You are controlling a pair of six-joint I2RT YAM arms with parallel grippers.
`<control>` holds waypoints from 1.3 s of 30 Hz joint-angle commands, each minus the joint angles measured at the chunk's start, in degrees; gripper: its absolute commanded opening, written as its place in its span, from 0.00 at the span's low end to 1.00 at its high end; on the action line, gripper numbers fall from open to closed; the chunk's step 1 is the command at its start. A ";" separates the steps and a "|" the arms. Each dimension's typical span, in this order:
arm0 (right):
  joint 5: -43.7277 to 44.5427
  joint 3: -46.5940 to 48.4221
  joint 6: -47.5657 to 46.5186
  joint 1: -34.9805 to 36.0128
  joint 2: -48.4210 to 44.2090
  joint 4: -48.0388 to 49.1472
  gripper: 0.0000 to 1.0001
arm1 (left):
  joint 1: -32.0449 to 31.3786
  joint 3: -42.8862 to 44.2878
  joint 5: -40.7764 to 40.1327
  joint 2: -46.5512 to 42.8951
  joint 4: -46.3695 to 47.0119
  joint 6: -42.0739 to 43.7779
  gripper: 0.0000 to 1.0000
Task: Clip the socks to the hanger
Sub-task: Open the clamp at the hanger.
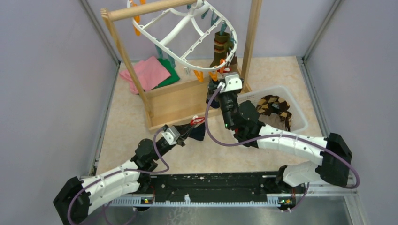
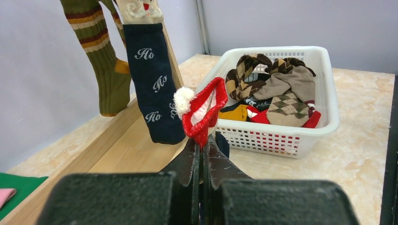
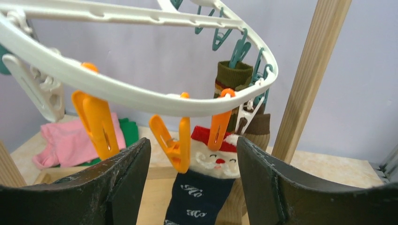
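Observation:
The white oval hanger (image 1: pixel 187 33) hangs tilted from the wooden pole, with orange and teal clips along its rim (image 3: pixel 141 98). On it hang an olive striped sock (image 2: pixel 101 56), a tan sock (image 3: pixel 256 129) and a navy Santa sock (image 3: pixel 206 187), the last held by an orange clip (image 3: pixel 218 126). My left gripper (image 2: pixel 202 143) is shut on the red cuff of a second navy sock (image 2: pixel 202 110) (image 1: pixel 192 130), low in front of the rack. My right gripper (image 3: pixel 192 145) is open just under the hanger's rim, with a free orange clip (image 3: pixel 174 143) between its fingers.
A white slotted basket (image 1: pixel 300 119) at the right holds several more socks, argyle ones (image 1: pixel 274 108) on top. The wooden rack's base box (image 1: pixel 178 101) and right post (image 1: pixel 251 37) stand close to my right arm. Pink and green cloths (image 1: pixel 150 72) lie behind the rack.

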 commanded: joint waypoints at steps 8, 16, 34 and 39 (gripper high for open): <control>-3.84 6.33 4.47 -2.39 2.99 -3.62 0.66 | -0.20 -0.48 0.21 -0.40 1.90 -0.17 0.00; -3.26 8.20 3.29 -2.95 5.15 -3.57 0.66 | -0.20 -0.65 0.22 -0.80 1.99 -0.19 0.00; -1.27 10.10 -0.38 -4.33 8.67 2.58 0.39 | -0.20 -0.89 0.12 -1.31 1.99 -0.19 0.00; -3.34 9.24 1.46 -4.64 7.34 2.32 0.27 | -0.20 -0.98 0.32 -1.42 1.98 -0.30 0.00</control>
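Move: The right hand, fingers open, has the empty orange clamp on the hanger's near rim about 5 cm ahead, some 2 cm to its left and roughly level in height. A second orange clamp hangs about 6 cm left of that one and level with it; a third, by the clipped Santa sock, is some 4 cm farther out and 4 cm to the right of it. From the left hand, holding the next sock, the empty clamp lies roughly 14 cm ahead, 8 cm right and 15 cm above. The right hand, pointing forward with its wrist almost unturned, reaches about 4 cm forward and some 2 cm left under the near rim, until the middle orange clamp stands between its fingers. Over the second half, as the reach eases out, the fingers close from wide to about half that gap and begin to pinch the clamp's two handles from the sides, while the left hand stays put and keeps its hold on the red-cuffed sock. ##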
